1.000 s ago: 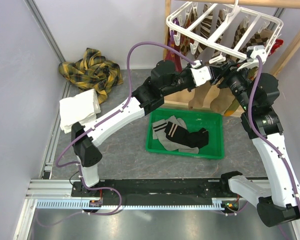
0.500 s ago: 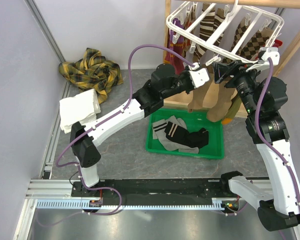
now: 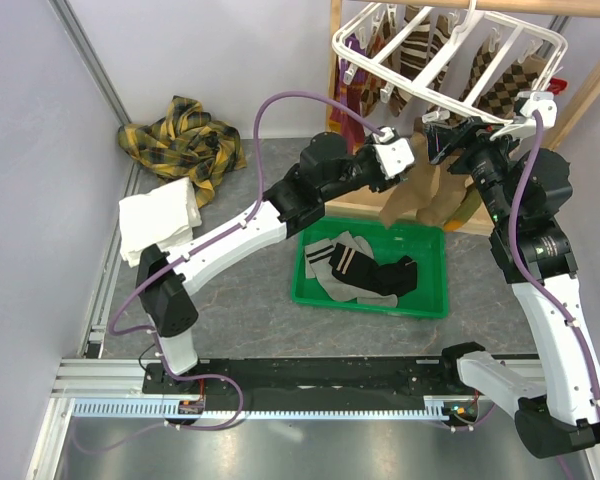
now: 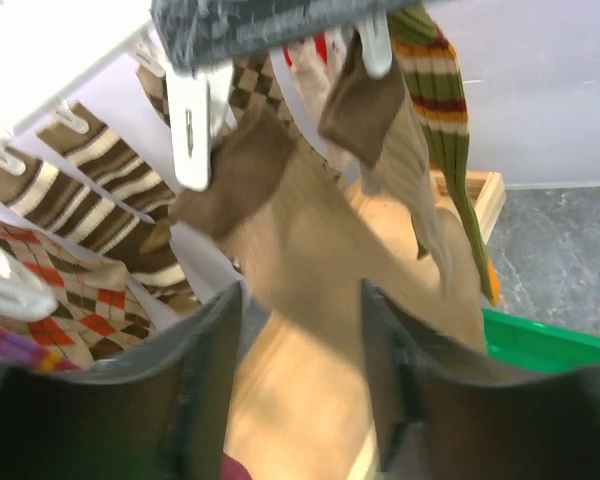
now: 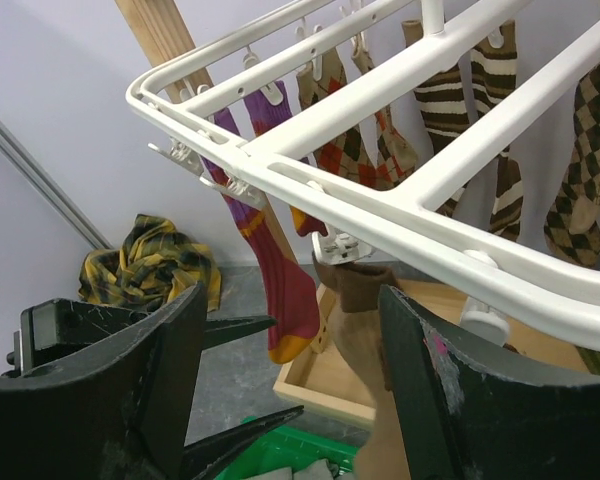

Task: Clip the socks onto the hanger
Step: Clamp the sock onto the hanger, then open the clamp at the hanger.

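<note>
The white hanger (image 3: 450, 50) hangs at the top right, with several socks clipped along its bars. Two tan socks with brown cuffs (image 3: 412, 195) dangle from its near clips. In the left wrist view one tan sock (image 4: 310, 230) hangs from a white clip (image 4: 192, 130), its lower part swinging across the tips of my left gripper (image 4: 300, 370), which is open. My right gripper (image 5: 290, 370) is open just under the hanger's near bar (image 5: 380, 210), holding nothing. The tan sock's brown cuff (image 5: 365, 295) sits in a clip beside the right finger.
A green bin (image 3: 432, 300) with grey and black socks sits below the arms. A wooden frame (image 3: 334, 60) carries the hanger, with a wooden tray (image 3: 355, 208) at its foot. A yellow plaid cloth (image 3: 185, 135) and folded white towel (image 3: 160, 220) lie at left.
My left gripper has opened and let go of the tan sock, which now hangs from its clip. The hanger has swung back up. My right gripper has opened wider and risen.
</note>
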Controlling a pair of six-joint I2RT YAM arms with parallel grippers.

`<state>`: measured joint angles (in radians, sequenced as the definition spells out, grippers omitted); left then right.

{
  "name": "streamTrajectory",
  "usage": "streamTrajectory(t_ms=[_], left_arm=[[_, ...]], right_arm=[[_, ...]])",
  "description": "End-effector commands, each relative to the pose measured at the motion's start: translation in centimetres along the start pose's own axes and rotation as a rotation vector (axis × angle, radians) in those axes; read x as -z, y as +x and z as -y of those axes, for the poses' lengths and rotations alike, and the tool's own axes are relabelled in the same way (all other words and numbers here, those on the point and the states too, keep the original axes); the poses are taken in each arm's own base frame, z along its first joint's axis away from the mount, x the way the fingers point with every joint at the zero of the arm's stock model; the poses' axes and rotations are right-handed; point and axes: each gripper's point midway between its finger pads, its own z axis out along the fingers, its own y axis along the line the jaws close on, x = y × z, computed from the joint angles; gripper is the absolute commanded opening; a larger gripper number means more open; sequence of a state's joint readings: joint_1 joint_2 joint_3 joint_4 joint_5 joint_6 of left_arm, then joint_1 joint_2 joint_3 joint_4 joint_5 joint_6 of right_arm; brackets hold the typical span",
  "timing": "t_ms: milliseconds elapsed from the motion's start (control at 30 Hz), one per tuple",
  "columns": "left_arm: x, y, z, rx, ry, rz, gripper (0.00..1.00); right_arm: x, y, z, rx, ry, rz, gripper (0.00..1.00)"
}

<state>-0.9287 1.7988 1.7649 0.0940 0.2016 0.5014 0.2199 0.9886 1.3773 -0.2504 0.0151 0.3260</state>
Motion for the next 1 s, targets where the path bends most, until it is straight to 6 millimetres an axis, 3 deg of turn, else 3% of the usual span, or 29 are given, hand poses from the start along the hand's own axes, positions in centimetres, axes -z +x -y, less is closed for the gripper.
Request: streamTrajectory(t_ms=[0,133,267,400,533,567,967], left_arm=[[2.5,-4.2,-2.9,0.031,-0.097,0.099,0.64],[3.9,-3.8,-3.7,0.079,-0.140,0.114,0.72],[5.2,-3.4,-5.8,0.104,-0.229,0.157,0.79],[5.9,-2.6,-7.2,0.133,-0.297,0.192,0.80],[5.2,-2.1,-8.7,0.144,-0.351,0.212,0.80],[5.2,-2.8,-9.6,0.148,-0.368,0.230,0.80],[1.7,-2.8,-12.3,0.176,-0.414,0.302,0.78]], right_arm=[[0.6,-2.1,-1.0,0.006,-0.033,0.047,0.76],[1.1,-2.4,-0.9,0.021,-0.030,0.055,0.76],[1.7,-3.0,-0.9,0.037,-0.025,0.072,0.76],[1.9,-2.9,-0.7,0.045,-0.019,0.074,0.76],[2.2,-2.9,-0.7,0.058,-0.019,0.077,0.77],[2.4,-3.1,-0.7,0.062,-0.019,0.082,0.77],[3.4,-3.6,-1.9,0.098,-0.056,0.105,0.77]])
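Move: The left fingers, already half open beside the newly clipped tan sock, have the next empty clip on the hanger's front rail about 12 cm ahead, 5 cm to the left and 7 cm above. The tan sock's clip is some 8 cm ahead, 4 cm right and 5 cm up; the purple sock hangs about 8 cm ahead and 11 cm left, roughly level. From the open right hand, the empty clip is about 7 cm ahead, 11 cm left and 1 cm below, and the tan sock's clip about 4 cm ahead, 1 cm left, also 1 cm below. The left hand spreads its fingers wider and comes free of the tan sock, first sliding some 7 cm left, then pushing about 7 cm forward and 4–5 cm up to come in towards the empty clip, its fingertips tilting up some 20 degrees and swinging about 10 degrees counter-clockwise. Meanwhile the right hand, open throughout, backs about 3 cm away from the tan sock's clip and rises a little. ##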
